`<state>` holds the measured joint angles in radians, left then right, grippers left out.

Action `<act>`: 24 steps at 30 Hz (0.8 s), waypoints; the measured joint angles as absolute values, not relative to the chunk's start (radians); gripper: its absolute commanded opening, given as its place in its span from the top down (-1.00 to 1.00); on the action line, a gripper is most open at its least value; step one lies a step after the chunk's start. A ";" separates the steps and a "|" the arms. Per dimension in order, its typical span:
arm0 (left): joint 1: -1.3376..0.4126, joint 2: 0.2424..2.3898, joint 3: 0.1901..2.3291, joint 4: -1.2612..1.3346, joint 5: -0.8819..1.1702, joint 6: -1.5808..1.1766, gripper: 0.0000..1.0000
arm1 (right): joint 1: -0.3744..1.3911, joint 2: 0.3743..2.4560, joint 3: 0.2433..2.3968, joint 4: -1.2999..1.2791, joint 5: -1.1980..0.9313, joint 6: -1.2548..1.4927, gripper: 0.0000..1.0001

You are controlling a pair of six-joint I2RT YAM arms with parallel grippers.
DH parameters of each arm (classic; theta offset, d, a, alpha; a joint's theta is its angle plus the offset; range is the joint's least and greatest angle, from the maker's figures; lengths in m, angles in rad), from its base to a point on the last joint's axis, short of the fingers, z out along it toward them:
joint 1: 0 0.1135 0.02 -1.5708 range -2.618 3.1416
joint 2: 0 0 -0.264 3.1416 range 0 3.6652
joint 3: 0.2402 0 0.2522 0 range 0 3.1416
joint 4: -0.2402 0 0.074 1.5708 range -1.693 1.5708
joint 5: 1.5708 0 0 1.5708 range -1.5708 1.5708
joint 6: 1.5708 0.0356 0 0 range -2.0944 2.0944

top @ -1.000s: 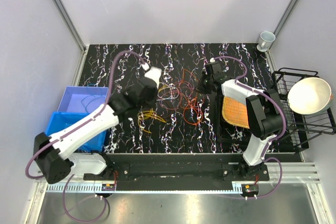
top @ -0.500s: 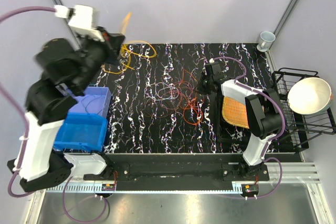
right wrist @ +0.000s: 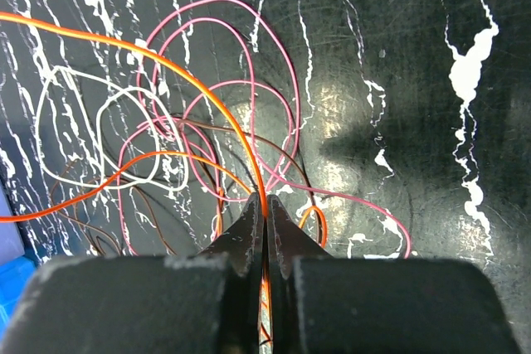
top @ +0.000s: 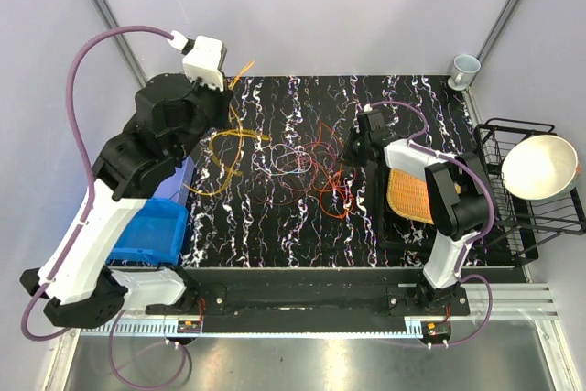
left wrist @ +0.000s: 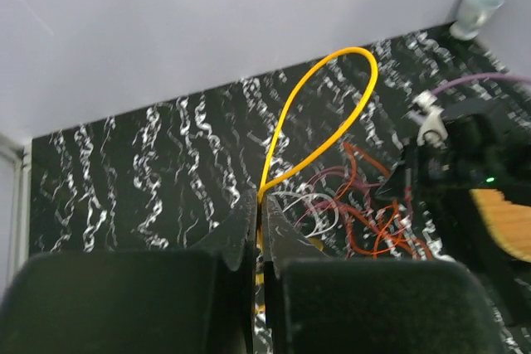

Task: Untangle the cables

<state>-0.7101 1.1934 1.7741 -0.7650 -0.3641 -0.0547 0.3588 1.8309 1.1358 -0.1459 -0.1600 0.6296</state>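
Observation:
The cables are a loose tangle (top: 307, 167) of thin orange, red, pink and white wires on the black marbled table. My left gripper (top: 229, 96) is raised over the table's back left and is shut on a yellow cable (top: 227, 142) that hangs from it in loops apart from the tangle. In the left wrist view the gripper (left wrist: 260, 205) pinches the yellow cable (left wrist: 332, 80), which arcs up past the fingertips. My right gripper (top: 352, 151) sits low at the tangle's right edge. In the right wrist view it (right wrist: 265, 205) is shut on an orange cable (right wrist: 207, 93) among pink loops (right wrist: 249, 80).
Blue bins (top: 151, 226) stand at the left, partly under my left arm. An orange woven mat (top: 407, 194) lies under my right arm. A black wire rack (top: 513, 217) holds a white bowl (top: 540, 167) at the right. A cup (top: 464, 68) stands at the back right.
My left arm rose from the tangle with the yellow cable, swung far left, and has now come back right and lower. The right arm has stayed put.

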 measured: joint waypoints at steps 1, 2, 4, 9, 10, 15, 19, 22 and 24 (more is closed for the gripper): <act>-0.699 1.195 1.768 -0.769 -0.364 -0.054 1.00 | 0.359 1.834 1.135 -0.146 -0.161 0.630 1.00; -0.686 1.196 1.758 -0.768 -0.359 -0.053 1.00 | 0.359 1.836 1.135 -0.146 -0.162 0.630 1.00; -0.633 1.191 1.735 -0.755 -0.332 -0.054 1.00 | 0.359 1.838 1.135 -0.146 -0.163 0.630 1.00; -0.342 1.154 1.607 -0.696 -0.117 -0.131 1.00 | 0.359 1.838 1.135 -0.145 -0.170 0.630 1.00; -0.270 1.149 1.573 -0.686 -0.075 -0.153 1.00 | 0.359 1.838 1.135 -0.146 -0.171 0.630 1.00; -0.135 1.144 1.492 -0.688 -0.078 -0.207 1.00 | 0.359 1.838 1.135 -0.144 -0.178 0.630 1.00; -0.091 1.113 1.455 -0.673 -0.125 -0.218 1.00 | 0.359 1.838 1.135 -0.143 -0.186 0.630 1.00; -0.044 1.083 1.429 -0.653 -0.160 -0.222 1.00 | 0.359 1.838 1.135 -0.142 -0.196 0.630 1.00; -0.021 1.072 1.422 -0.638 -0.184 -0.227 1.00 | 0.359 1.838 1.135 -0.141 -0.202 0.631 1.00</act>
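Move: Well below the left hand, which already holds the yellow cable up high, the lilac bin lies about 24 cm to its left, 7 cm ahead and some 42 cm down. The blue bin is just behind the lilac one, about 25 cm left of the hand and 8 cm back; the white cable lies on the table roughly 12 cm ahead and 9 cm right. From the right hand, the lilac bin is about 50 cm left and 4 cm back, at nearly its height. Carrying the pinched yellow cable, the left hand sweeps about 18 cm left towards the lilac bin, sinking some 8 cm and easing about 5 cm forward in the first half. The wrist swings roughly 30 degrees counter-clockwise while the fingers stay shut on the cable; the right hand keeps its pinch on the orange cable, almost in place. ##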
